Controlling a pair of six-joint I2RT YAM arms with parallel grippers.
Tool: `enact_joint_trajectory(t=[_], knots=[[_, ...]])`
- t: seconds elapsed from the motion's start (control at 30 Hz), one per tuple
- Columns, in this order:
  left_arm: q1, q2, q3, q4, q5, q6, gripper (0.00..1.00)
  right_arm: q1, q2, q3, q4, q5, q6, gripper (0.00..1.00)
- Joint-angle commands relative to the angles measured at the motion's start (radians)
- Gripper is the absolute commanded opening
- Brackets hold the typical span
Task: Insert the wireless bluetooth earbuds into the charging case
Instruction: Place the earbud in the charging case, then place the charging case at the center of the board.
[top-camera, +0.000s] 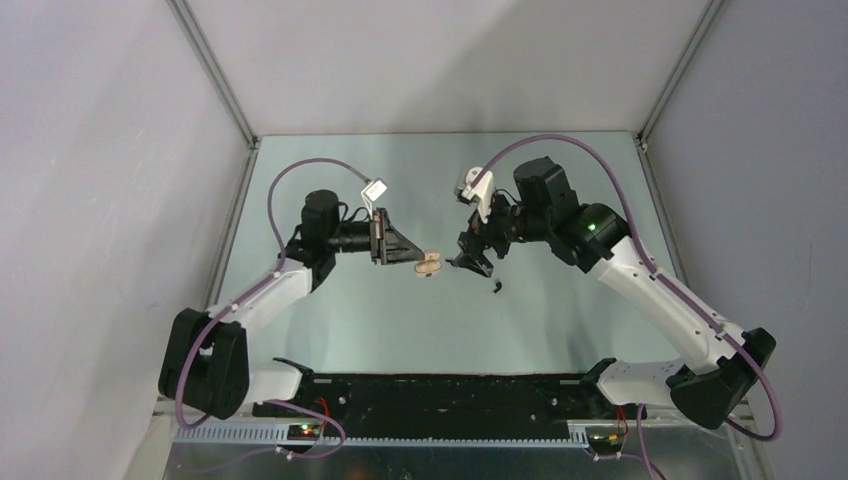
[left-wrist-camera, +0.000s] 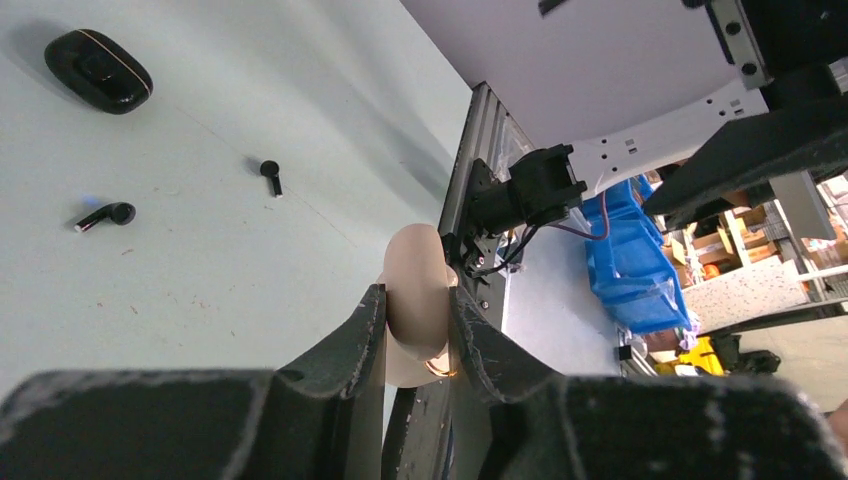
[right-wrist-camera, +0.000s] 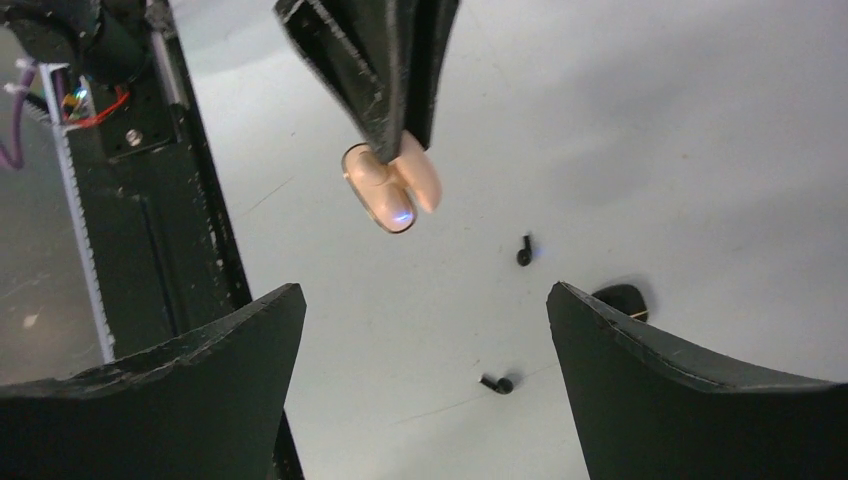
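My left gripper (left-wrist-camera: 417, 310) is shut on a beige pebble-shaped charging case (left-wrist-camera: 418, 295) and holds it above the table; the case also shows in the top view (top-camera: 428, 265) and in the right wrist view (right-wrist-camera: 390, 185). Two tiny black earbuds lie on the table, one (right-wrist-camera: 498, 383) below my right gripper and the other (right-wrist-camera: 524, 250) farther off. They also show in the left wrist view (left-wrist-camera: 108, 214) (left-wrist-camera: 271, 175). My right gripper (right-wrist-camera: 423, 295) is open and empty above the table, just right of the case in the top view (top-camera: 470, 262).
A black pebble-shaped case (left-wrist-camera: 98, 70) lies closed on the table near the earbuds; the right finger partly hides it in the right wrist view (right-wrist-camera: 622, 298). A black rail (top-camera: 450, 405) runs along the near table edge. Grey walls enclose the table.
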Motion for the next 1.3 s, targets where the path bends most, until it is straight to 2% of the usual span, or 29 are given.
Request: enact_joint_trajectory(t=[0.0, 0.2, 0.4, 0.63, 0.8, 1.0, 1.13, 1.27], knots=[[-0.006, 0.022, 0.065, 0.012, 0.055, 0.045, 0.00, -0.008, -0.018, -0.058, -0.035, -0.114, -0.071, 0.95], [-0.012, 0.072, 0.060, 0.010, 0.082, 0.081, 0.00, -0.023, 0.027, -0.141, 0.028, -0.134, -0.105, 0.92], [-0.007, 0.244, 0.042, -0.021, -0.047, 0.150, 0.00, -0.040, 0.026, -0.152, 0.023, -0.114, -0.091, 0.92], [0.007, 0.423, 0.149, -0.127, -0.139, 0.234, 0.00, -0.048, -0.034, -0.162, -0.041, -0.080, -0.078, 0.93], [0.041, 0.543, 0.219, -0.170, -0.128, 0.256, 0.00, -0.061, -0.063, -0.171, -0.063, -0.059, -0.082, 0.93], [0.093, 0.604, 0.271, -0.250, -0.132, 0.293, 0.00, -0.093, -0.067, -0.173, -0.065, -0.060, -0.085, 0.93], [0.101, 0.632, 0.320, -0.379, -0.206, 0.369, 0.01, -0.102, -0.063, -0.173, -0.056, -0.057, -0.090, 0.93], [0.104, 0.626, 0.325, -0.401, -0.271, 0.404, 0.04, -0.110, -0.056, -0.180, -0.039, -0.052, -0.096, 0.93]])
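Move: The left gripper already holds the pink charging case by its top. The clear patch of table for it lies about 10 cm ahead, 3 cm left and 21 cm below. The nearest black earbud is about 12 cm ahead and 6 cm right of the left hand, the black case 18 ahead and 16 right, the other black earbud 7 ahead and 17 right, all some 21 below. From the empty right hand, the pink case is level fore and aft, about 8 cm left and 9 below. Bring the left gripper down about 17 cm and forward some 10, easing a little left near the end, to carry the pink case close to the table left of the nearest black earbud. Keep the grip, tip the fingers some 20 degrees farther down and roll the wrist. Meanwhile draw the open right gripper down about 6 cm, then right about 4, clear of the case. ##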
